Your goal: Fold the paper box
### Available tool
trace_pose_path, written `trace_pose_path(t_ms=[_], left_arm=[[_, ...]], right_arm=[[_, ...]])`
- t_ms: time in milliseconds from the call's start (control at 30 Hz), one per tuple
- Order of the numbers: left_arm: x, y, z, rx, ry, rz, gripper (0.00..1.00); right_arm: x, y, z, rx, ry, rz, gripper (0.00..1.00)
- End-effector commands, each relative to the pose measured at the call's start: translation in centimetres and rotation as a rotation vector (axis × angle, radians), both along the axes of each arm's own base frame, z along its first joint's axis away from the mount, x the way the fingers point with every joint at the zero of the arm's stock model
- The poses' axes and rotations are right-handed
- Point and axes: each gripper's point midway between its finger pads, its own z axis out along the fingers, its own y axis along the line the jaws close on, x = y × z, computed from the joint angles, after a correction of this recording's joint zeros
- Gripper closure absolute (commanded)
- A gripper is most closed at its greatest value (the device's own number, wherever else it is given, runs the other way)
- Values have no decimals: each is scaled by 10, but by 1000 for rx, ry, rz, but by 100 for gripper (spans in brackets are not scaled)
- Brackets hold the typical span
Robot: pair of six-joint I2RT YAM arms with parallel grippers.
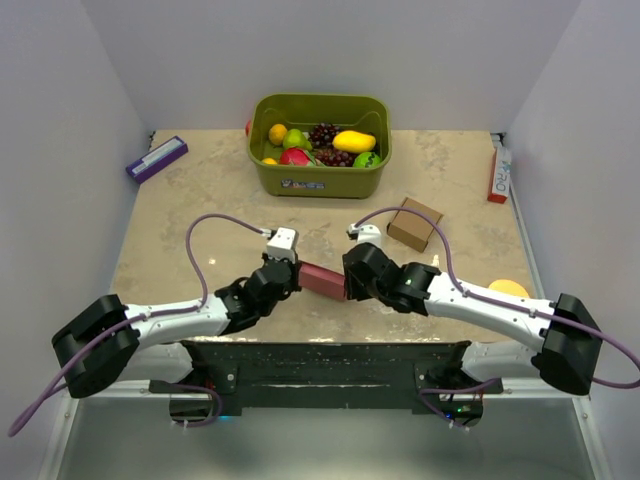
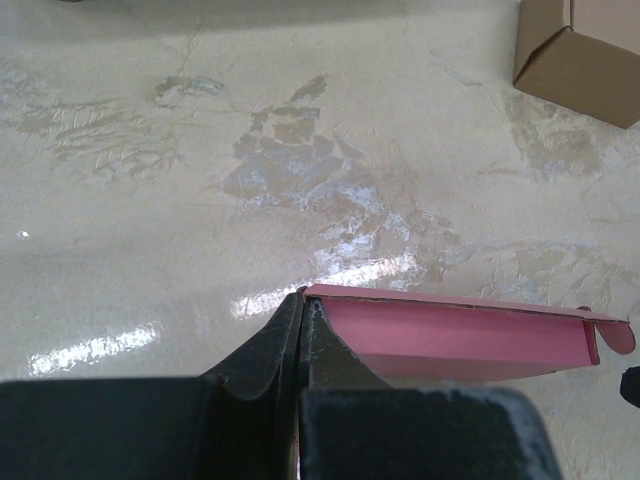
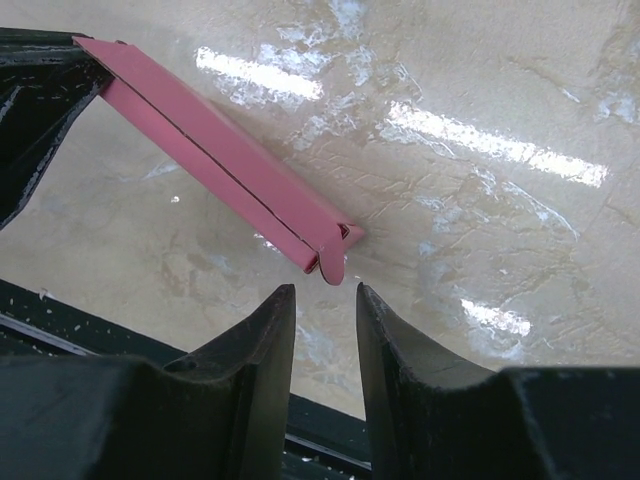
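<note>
The paper box [image 1: 322,280], a slim pink-red rectangular sleeve, hangs just above the table between the two arms. My left gripper [image 1: 297,275] is shut on its left end; in the left wrist view the fingertips [image 2: 302,295] pinch the corner and the paper box [image 2: 450,335] runs off to the right. My right gripper [image 1: 348,283] stands at the other end. In the right wrist view its jaws [image 3: 325,290] are open a narrow way with nothing between them. The paper box [image 3: 220,160] ends just in front of them, a small rounded flap [image 3: 332,265] hanging toward the gap.
A green bin [image 1: 320,178] of toy fruit stands at the back. A small brown cardboard box [image 1: 414,224] lies right of centre, also in the left wrist view [image 2: 585,50]. A purple box [image 1: 156,158] lies back left, a red-white box [image 1: 498,170] back right, an orange object [image 1: 508,288] right.
</note>
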Motion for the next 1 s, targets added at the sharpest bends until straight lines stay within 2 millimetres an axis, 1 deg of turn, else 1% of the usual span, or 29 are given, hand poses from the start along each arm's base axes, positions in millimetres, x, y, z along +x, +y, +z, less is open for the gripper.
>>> trace_pose_path(t_ms=[0,100,233,567,633,667,700,833,933,967], left_arm=[[-13,15,-29,116,73,8,100],[-14,15,-28,121,65,10,100],[-15,15,-27,126,57,12,100],[-19,15,-27,127,54,19,100],[-19,15,-27,125,50,19,100],[-19,15,-27,131,48,18,100],[-21,15,-28,133,47,14,100],[-22,16,-30,157,39,17,100],[-25,17,-34,178,36,14,100],[-27,15,-35,186,34,4,100]], right_arm=[[9,-1,5,9,-43,-41,67],[12,0,8,21,-56,-44,69],[12,0,2,2,-45,-48,72],[11,-1,-8,-23,-21,-50,77],[11,-2,-9,-27,-21,-55,81],[12,-1,-7,-25,-25,-57,83],[12,-1,-5,-17,-27,-62,87],[14,3,2,19,-22,-71,95],[17,5,5,62,-2,-79,99],[16,4,3,72,13,-79,100]])
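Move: The ear on the pink paper box's near right-hand end lies just beyond the right fingertips, about 1 cm ahead, straight in line and 1 cm below. The middle of the paper box is some 3 cm ahead and 6 cm left of that hand; the brown carton stands about 16 cm ahead and 15 cm right, some 8 cm lower. From the left hand, which already pinches the box's far left corner, the ear is about 5 cm back and 11 cm right, roughly level. Down about 1 cm and a touch forward, the right hand settles its half-open fingers around the ear at the paper box's end, then shuts them to pinch it, the wrist hardly turning. The left hand keeps its closed grip on the opposite corner and eases back about 1 cm, drawing that end along. ##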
